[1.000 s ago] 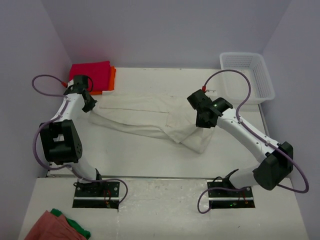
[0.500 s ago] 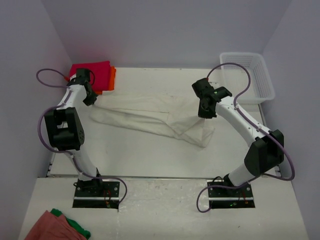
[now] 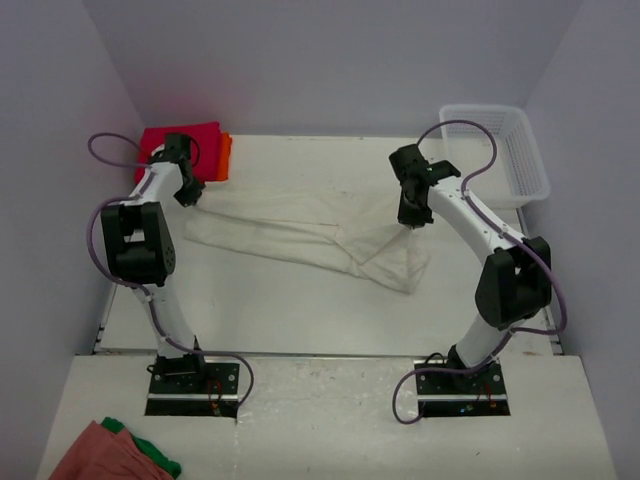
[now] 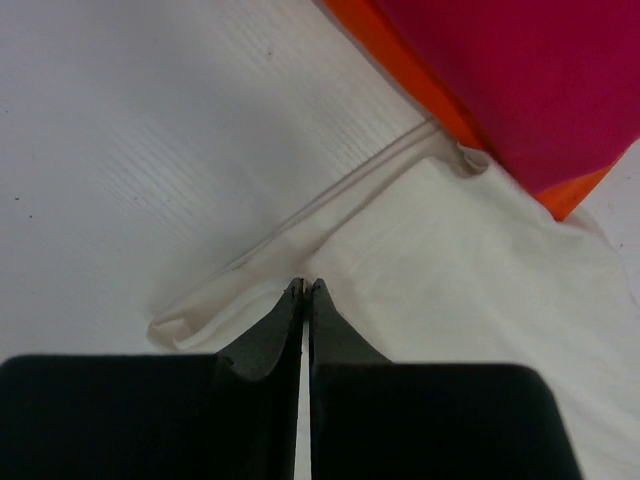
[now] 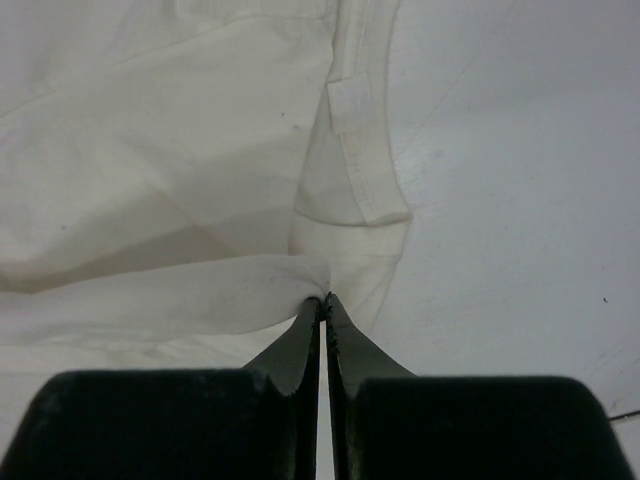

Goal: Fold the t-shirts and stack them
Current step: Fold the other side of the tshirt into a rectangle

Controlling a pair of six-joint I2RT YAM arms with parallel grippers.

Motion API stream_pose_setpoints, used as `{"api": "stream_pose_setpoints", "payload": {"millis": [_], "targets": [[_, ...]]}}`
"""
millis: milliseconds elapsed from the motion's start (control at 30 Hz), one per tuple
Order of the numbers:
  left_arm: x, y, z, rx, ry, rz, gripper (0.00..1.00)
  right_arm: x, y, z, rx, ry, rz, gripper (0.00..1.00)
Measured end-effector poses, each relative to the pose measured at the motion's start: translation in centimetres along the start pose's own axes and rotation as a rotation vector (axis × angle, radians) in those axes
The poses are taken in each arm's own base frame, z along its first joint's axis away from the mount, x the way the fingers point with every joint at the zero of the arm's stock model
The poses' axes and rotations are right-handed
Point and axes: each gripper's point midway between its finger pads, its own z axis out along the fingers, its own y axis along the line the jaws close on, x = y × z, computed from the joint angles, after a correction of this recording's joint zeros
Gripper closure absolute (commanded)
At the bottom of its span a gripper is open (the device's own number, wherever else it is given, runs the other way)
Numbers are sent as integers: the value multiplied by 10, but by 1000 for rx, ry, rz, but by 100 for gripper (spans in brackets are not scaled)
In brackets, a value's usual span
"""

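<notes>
A cream-white t-shirt (image 3: 300,232) lies stretched across the middle of the table, wrinkled and partly doubled over. My left gripper (image 3: 190,196) is shut on its far left edge (image 4: 300,290). My right gripper (image 3: 408,218) is shut on a bunched fold (image 5: 322,296) at the shirt's far right. A magenta-red t-shirt (image 3: 182,148) lies folded in the back left corner on top of an orange t-shirt (image 3: 225,156). In the left wrist view the magenta shirt (image 4: 540,80) and the orange shirt (image 4: 400,55) sit just beyond the white shirt's edge.
A white mesh basket (image 3: 495,150) stands at the back right corner. Salmon-pink (image 3: 95,455) and green (image 3: 155,455) cloths lie off the table at the near left. Purple walls close in the back and both sides.
Both grippers have moved toward the back of the table, carrying the white shirt's edge with them. The shirt now lies flatter and more stretched out.
</notes>
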Motion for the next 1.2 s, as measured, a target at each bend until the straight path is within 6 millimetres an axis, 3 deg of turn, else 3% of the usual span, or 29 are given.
{"api": "stream_pose_setpoints", "payload": {"millis": [333,433,500,567,600,667,800,967,1200], "targets": [[-4,-10,14,0,3,-2,99,-16,13,27,-3,32,-6,100],[-4,-11,15,-1,3,-13,84,-22,14,32,-3,31,1,100],[-5,-11,15,-8,-4,-24,66,-25,14,34,-6,30,5,100],[-6,-10,15,-19,-14,-39,58,-27,14,36,-12,33,9,100],[-7,-10,14,-25,-24,-46,45,-28,14,37,-15,33,11,100],[-11,-10,8,-38,-53,-54,41,-28,13,38,-16,34,14,100],[-18,-22,-21,-30,-135,-40,39,-30,10,39,-17,36,17,100],[-18,-53,-65,39,-226,2,40,-31,15,44,-30,45,15,100],[8,-75,-72,82,-210,64,43,-35,19,54,-35,54,17,100]]}}
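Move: Both hands hold the lifted side of the white t-shirt. The left's laying spot, on the shirt's left end, is about 2 cm ahead and 2 cm below it; the folded pink-and-orange stack centres 14 cm ahead, 1 cm left and slightly below. The right's laying place, the shirt's far edge, lies some 10 cm straight ahead and 9 cm below; the white basket is about 20 cm ahead, 20 cm to its right and 6 cm below. Still pinching the t-shirt's edge, the left hand lays it a little forward and down by the folded stack, opens its fingers to let go, then lifts and swings about 8 cm right over the shirt. The right keeps its pinch and carries its end forward about 6 cm while sinking, towards the shirt's far edge. ##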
